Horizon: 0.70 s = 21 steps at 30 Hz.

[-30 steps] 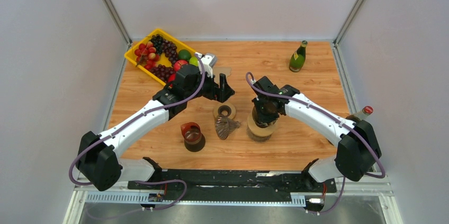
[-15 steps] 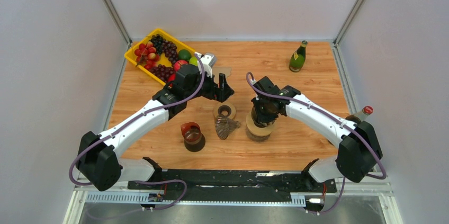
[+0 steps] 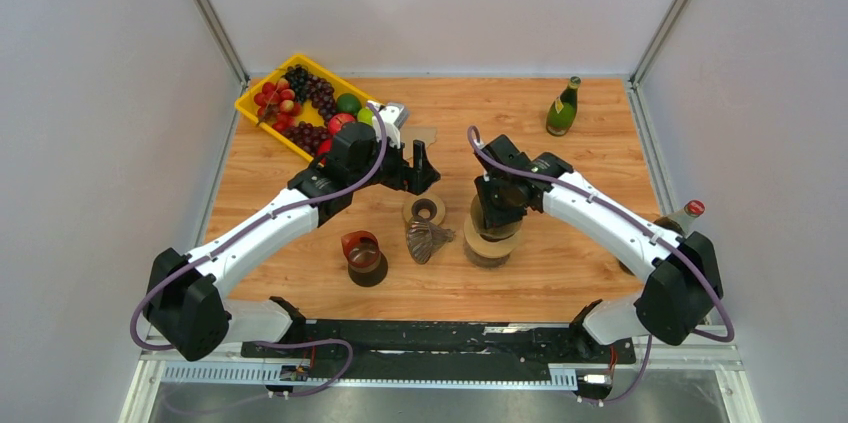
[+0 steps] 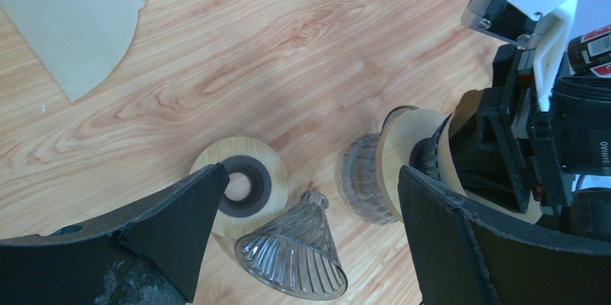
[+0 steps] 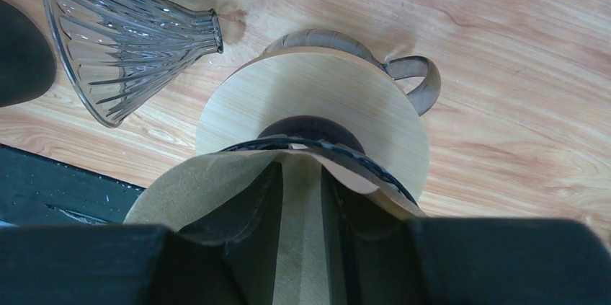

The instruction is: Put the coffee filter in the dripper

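The dripper has a round wooden collar and stands on a glass jug right of centre. The brown paper coffee filter sits opened as a cone in the dripper's dark mouth. My right gripper points down into the filter, its fingers slightly apart, with paper showing through the gap; from above, this gripper hides part of the filter. My left gripper hangs wide open and holds nothing above a wooden ring. A ribbed glass cone lies on its side next to the ring.
A second flat filter lies on the table behind the left gripper. A dark red cup stands near the front. A yellow fruit tray is at the back left, a green bottle at the back right, and a red-capped bottle at the right edge.
The right gripper has lifted a little over the dripper and its fingers have parted slightly. The left arm has barely moved.
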Motion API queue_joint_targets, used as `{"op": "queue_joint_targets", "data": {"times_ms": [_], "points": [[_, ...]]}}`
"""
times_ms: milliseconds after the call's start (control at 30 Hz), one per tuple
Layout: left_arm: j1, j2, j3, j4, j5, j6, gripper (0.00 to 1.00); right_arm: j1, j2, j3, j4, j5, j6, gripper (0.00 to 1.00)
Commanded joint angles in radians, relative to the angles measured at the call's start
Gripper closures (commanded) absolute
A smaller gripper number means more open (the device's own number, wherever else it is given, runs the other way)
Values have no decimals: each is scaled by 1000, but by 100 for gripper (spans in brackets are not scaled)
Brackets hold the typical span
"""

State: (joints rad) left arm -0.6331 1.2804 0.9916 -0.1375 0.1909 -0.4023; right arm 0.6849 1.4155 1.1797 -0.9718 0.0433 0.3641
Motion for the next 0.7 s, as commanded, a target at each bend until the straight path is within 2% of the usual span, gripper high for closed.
{"op": "queue_joint_targets", "data": {"times_ms": [0, 167, 533, 667], "points": [[6, -40, 16, 5, -10, 15, 0, 4, -41, 60, -40, 30, 24, 69], [5, -47, 13, 6, -7, 15, 0, 3, -64, 83, -64, 28, 32, 67], [6, -55, 8, 6, -7, 15, 0, 4, -142, 174, -90, 61, 22, 55], [5, -62, 4, 5, -21, 15, 0, 2, -177, 202, -52, 134, 10, 36]]}}
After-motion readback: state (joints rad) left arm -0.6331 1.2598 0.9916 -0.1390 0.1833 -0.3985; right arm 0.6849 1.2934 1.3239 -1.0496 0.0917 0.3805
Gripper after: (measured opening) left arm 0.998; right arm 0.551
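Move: The right hand has its fingers down in the paper filter, whose middle is about 1 cm back and 1 cm right of it and some 2 cm lower. The dripper is nearly straight below, about 5 cm down, with the carafe under that, some 10 cm down. The glass cone lies about 12 cm left and 3 cm ahead, the wooden ring 13 cm left and 9 cm ahead. From the left hand the filter lies roughly 11 cm right, 6 cm back and 9 cm lower. Straight up, slowly at first and then faster, the right hand draws its fingers about 7 cm out of the paper filter, spreading them from roughly a third open to just over half. Late in the lift the fingertips swing forward some 10 degrees and come free of the paper. ##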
